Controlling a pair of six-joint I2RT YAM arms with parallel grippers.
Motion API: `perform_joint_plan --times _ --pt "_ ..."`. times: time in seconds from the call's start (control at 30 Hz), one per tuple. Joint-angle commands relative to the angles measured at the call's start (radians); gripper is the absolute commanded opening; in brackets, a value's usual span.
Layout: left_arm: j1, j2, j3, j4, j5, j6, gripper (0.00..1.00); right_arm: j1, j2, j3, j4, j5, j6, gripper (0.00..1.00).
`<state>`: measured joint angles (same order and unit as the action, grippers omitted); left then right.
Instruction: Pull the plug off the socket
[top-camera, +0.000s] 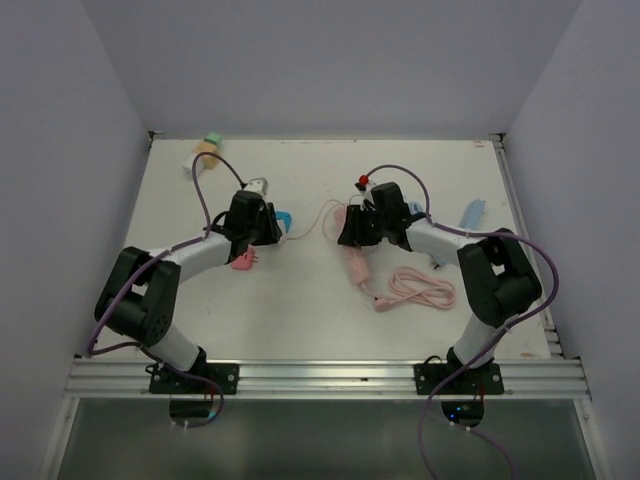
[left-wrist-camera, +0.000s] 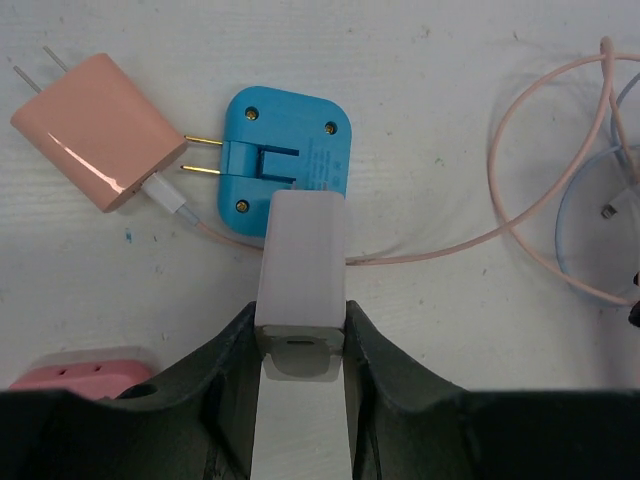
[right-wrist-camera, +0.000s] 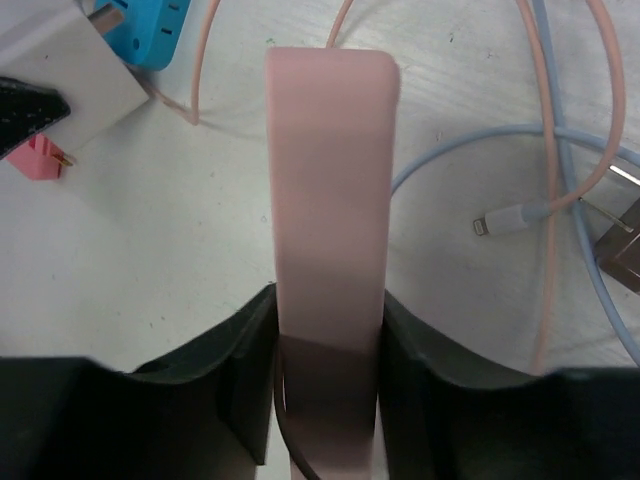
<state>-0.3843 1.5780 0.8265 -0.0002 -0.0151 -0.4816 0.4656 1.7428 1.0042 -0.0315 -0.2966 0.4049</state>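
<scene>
My left gripper (left-wrist-camera: 300, 315) is shut on a white plug block (left-wrist-camera: 303, 260), with a USB port on its near end. The block's far end rests against a blue square adapter (left-wrist-camera: 290, 150); I cannot tell whether they are joined. The pink socket strip (right-wrist-camera: 330, 150) is lengthwise in my opening right gripper (right-wrist-camera: 328, 295). In the top view the left gripper (top-camera: 268, 225) and the right gripper (top-camera: 348, 230) face each other, apart. The pink strip (top-camera: 356, 265) is well clear of the white plug (right-wrist-camera: 70, 75).
A pink charger (left-wrist-camera: 95, 130) with a thin pink cable (left-wrist-camera: 520, 200) lies left of the blue adapter. A small pink adapter (top-camera: 243, 262) sits by the left arm. The coiled pink cable (top-camera: 420, 290) and a light-blue cable (right-wrist-camera: 470, 150) lie by the right arm. Small blocks (top-camera: 208, 145) are at the back.
</scene>
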Motion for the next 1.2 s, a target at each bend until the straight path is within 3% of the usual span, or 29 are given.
perform_joint_plan --times 0.0,0.2,0.43,0.67,0.83,1.0,1.17 --pt "0.005 0.046 0.008 0.058 0.009 -0.028 0.23 -0.001 -0.005 -0.006 0.035 -0.045 -0.021 0.46" --pt "0.005 0.082 0.025 0.074 0.037 -0.028 0.29 0.002 -0.019 -0.009 0.001 -0.036 -0.029 0.65" --pt "0.005 0.077 0.046 0.081 0.056 -0.035 0.46 0.019 -0.136 -0.004 -0.088 0.01 -0.06 0.81" --pt "0.005 0.045 0.074 0.063 0.093 -0.031 0.6 0.059 -0.31 0.014 -0.251 0.138 -0.117 0.84" --pt "0.005 -0.033 0.106 0.016 0.112 -0.031 0.8 0.108 -0.362 -0.061 -0.291 0.192 -0.101 0.82" --pt "0.005 -0.133 0.14 -0.058 0.098 -0.012 0.91 0.125 -0.35 -0.143 -0.262 0.198 -0.083 0.8" --pt "0.005 -0.257 0.178 -0.191 0.047 0.04 0.96 0.142 -0.276 -0.158 -0.228 0.189 -0.083 0.8"
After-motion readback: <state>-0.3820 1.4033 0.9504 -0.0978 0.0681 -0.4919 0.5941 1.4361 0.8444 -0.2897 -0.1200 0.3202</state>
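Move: The left hand still holds the white plug; its resting spot is about 1 cm ahead, 2 cm right and 2 cm below. The blue plug lies some 6 cm ahead, 3 cm right, and the red plug 3 cm back, 6 cm left, both low. The right hand still grips the pink power strip; the strip's near end is about 10 cm back, 3 cm right and 2 cm below, the coiled pink cord 11 cm back, 17 cm right. Creeping about 2 cm to the right and a touch down, the left hand sets the white plug down short of the blue plug, opens wide to let go and rises clear. The right fingers spread off the power strip; that hand lifts some 8 cm, draws back about 8 cm and slightly right, and sinks again, open, towards the strip's near end, rolling its left side down roughly 10 degrees. ##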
